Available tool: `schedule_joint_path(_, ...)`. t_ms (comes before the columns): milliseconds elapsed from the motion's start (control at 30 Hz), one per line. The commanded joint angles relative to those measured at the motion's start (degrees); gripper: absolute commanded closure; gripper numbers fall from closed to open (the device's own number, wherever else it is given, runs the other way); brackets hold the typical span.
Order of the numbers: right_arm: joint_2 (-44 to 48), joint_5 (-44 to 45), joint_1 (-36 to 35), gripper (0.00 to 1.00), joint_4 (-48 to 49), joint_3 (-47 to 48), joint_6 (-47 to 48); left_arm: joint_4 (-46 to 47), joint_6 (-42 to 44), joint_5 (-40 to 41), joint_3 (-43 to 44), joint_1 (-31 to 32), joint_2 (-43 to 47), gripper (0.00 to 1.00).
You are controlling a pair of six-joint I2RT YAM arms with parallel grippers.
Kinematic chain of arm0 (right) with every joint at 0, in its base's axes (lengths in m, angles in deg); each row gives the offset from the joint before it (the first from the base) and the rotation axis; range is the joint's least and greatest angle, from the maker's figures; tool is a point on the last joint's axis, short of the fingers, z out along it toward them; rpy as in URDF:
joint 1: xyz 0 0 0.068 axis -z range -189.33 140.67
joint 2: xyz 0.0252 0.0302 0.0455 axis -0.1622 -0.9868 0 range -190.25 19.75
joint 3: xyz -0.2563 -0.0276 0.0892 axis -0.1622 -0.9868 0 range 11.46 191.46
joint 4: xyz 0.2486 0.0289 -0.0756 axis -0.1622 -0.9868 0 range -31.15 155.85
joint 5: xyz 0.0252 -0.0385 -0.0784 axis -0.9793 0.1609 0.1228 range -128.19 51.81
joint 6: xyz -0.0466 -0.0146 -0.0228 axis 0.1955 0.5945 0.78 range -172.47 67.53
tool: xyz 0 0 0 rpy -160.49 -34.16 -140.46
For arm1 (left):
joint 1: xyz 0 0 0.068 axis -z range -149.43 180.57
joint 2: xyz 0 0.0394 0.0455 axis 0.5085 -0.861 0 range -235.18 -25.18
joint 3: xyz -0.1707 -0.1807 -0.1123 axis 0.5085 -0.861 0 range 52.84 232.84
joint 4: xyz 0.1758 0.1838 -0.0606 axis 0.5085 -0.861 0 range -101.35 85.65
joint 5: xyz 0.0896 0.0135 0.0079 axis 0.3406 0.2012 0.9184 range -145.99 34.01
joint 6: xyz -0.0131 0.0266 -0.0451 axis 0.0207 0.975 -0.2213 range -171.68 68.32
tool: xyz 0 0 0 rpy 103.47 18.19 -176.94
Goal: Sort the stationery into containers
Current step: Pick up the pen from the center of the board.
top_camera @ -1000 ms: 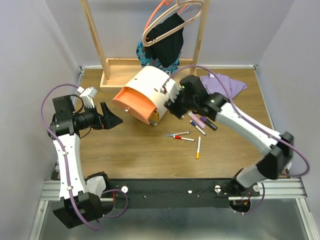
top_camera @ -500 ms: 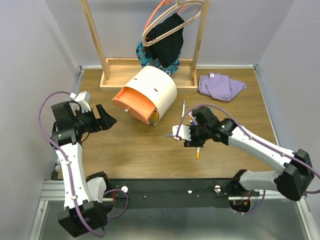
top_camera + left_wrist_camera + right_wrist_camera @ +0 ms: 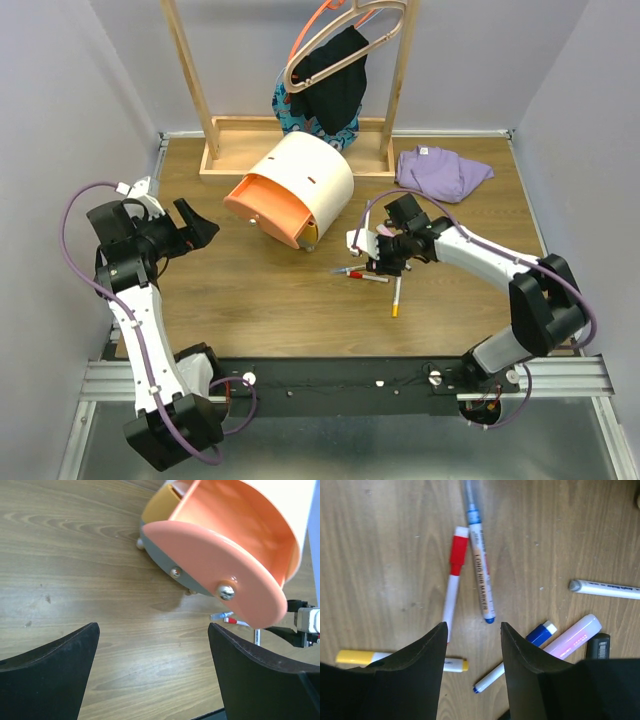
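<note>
The cream chest (image 3: 305, 175) stands mid-table with its orange drawer (image 3: 262, 207) pulled open towards the left; it looks bare inside in the left wrist view (image 3: 235, 530). The yellow drawer (image 3: 155, 510) sits beneath it. My left gripper (image 3: 197, 229) hovers open, left of the drawer and apart from it (image 3: 152, 630). Over the loose pens, my right gripper (image 3: 374, 258) is half open (image 3: 472, 627) and closing, with pens in view between its fingers. Beneath it lie a red-capped pen (image 3: 454, 580), a blue-tipped marker (image 3: 480, 570), a yellow-capped pen (image 3: 355, 657), a blue-capped pen (image 3: 520, 652), a pink marker (image 3: 575, 635) and a black one (image 3: 597, 645).
A wooden rack base (image 3: 230, 160) with hangers and dark clothes (image 3: 330, 85) stands behind the chest. A purple cloth (image 3: 440, 170) lies at the back right. A white pen with a grey end (image 3: 605, 589) lies at the back of the cluster.
My right arm left the chest and came down over the pens, its jaws narrowing a little. My left gripper drew back to the left and away from the drawer.
</note>
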Motion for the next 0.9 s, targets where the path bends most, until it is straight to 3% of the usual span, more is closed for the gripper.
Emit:
schedule_joint_path(0,-4.1,-5.1,2.0,0.47,4.9,2.7,0.5,1.1,-1.0,-0.3,-0.8,-2.1,-0.8,0.01)
schedule_joint_path(567,-12.8,-6.6,2.2,0.53,4.9,3.8,7.1,0.3,-1.2,-0.5,0.8,-6.9,-2.7,0.01)
schedule_joint_path(767,-14.3,-5.8,2.2,0.6,6.2,2.7,6.9,0.2,-1.4,-0.7,0.3,-7.4,-2.7,0.01)
schedule_joint_path(867,-14.8,-5.6,2.2,0.71,5.6,2.3,7.2,0.6,-1.8,-1.0,-0.5,-7.5,-2.6,0.01)
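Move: The pen's middle lies about 5 cm to the right hand's left, 2 cm ahead and some 5 cm below it, its dark-blue end nearest the fingers. The red marker lies 3 cm left and level fore-and-aft; the blue-capped marker is 4 cm ahead and 3 cm right, the yellow marker 4 cm back and 3 cm right. From the left hand, the pen is roughly 31 cm right, 3 cm ahead and 24 cm below. The right hand, fingers slanting down and to its left, slips forward about 2 cm past the line of the red marker and then sinks mostly straight down, some 4.5 cm in all with a small shift left, its half-open fingers narrowing over the dark-blue end of the pen's barrel, fastest at the very end, to straddle it without a clear pinch yet. Meanwhile the empty left hand stays wide open and drifts about 3.5 cm left, away from the pen, sinking slightly. ##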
